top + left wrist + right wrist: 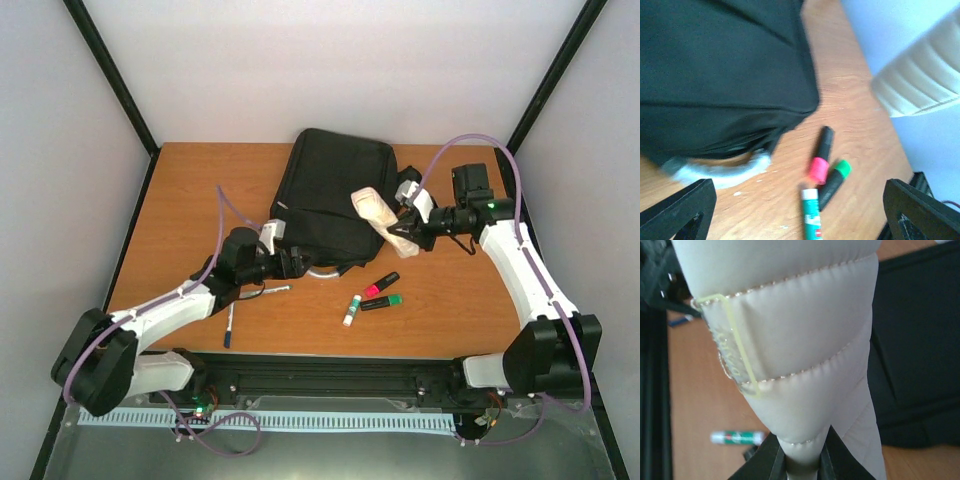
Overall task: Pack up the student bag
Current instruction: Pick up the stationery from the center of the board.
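Observation:
The black student bag lies flat at the table's middle back, its grey loop handle at the near end. My right gripper is shut on a beige ribbed pouch and holds it in the air over the bag's right edge. In the right wrist view the jaws pinch a fold at the middle of the pouch's side. My left gripper is open and empty just beside the bag's near left corner. Its wrist view shows the bag, the handle and the pouch.
A pink-capped highlighter, a green-capped highlighter and a green-and-white stick lie near the bag's front right. Two pens lie by the left arm. Black frame posts stand at the back corners.

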Motion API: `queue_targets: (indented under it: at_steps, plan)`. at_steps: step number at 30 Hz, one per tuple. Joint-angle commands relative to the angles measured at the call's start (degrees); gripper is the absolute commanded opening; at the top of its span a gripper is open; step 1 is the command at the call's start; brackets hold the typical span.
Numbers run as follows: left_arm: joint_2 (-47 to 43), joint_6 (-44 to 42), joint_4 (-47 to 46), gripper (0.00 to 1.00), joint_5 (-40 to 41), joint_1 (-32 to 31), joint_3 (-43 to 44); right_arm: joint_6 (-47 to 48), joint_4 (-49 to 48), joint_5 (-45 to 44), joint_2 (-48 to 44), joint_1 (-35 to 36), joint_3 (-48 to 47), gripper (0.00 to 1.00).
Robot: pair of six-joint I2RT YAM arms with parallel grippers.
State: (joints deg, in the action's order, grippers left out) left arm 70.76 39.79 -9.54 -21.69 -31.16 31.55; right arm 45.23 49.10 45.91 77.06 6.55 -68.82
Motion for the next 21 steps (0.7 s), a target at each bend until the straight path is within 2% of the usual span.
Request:
queue_targets:
  at_steps: [1,6,10,13,19,21]
  plan:
    - [-4.0,-5.0,-6.0,0.94,-1.1,-3.3,3.0,-7.7,1.3,14.6,2.5,0.8,-4.8,0.09]
    - [-4.5,-6.1,-7.1,0.93,-1.6,-3.9,3.5,-10.8,6.1,25.9,9.7,1.0,-8.4,0.09]
    - [-2.6,-6.0,-11.0,0.93,-3.5,-4.2,3.4,-8.8,11.1,31.8,15.1,2.5,-8.9,0.09]
    - [-0.5,-6.9,-14.6,0.93,-4.0,-4.7,3.8,-8.1,12.1,33.1,16.8,4.0,-8.8,0.09]
    - [4.2,-6.1,-25.1,0.91,-12.9,-6.2,5.9,-13.1,8.6,30.4,17.5,9.0,-7.7,0.09]
    - [4.9,-6.8,-25.7,0.89,-14.0,-7.0,6.5,-13.7,8.5,29.6,18.0,10.3,-7.6,0.09]
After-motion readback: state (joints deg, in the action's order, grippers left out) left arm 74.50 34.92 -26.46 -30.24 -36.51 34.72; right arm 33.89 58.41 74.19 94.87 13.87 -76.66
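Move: The right hand already holds the pencil case. The open left gripper is about 18 cm to that hand's left, 4 cm nearer the base and 9 cm lower. From the left hand, the case's middle is some 16 cm right, 6 cm ahead and 10 cm up. On the board, some 12 cm below the left hand, the red marker lies 19 cm right and 4 cm back, the green marker 18 cm right and 9 cm back, the glue stick 11 cm right and 11 cm back. Leftward, the right hand carries the gripped pencil case about 8 cm towards the left gripper, drawing back a little late on and rolling some 30 degrees as its fingers tip up. The left hand first rises, then slides right to meet the case, about 6 cm each way, tilting up and turning clockwise, fingers still wide open around the approaching case without closing. ##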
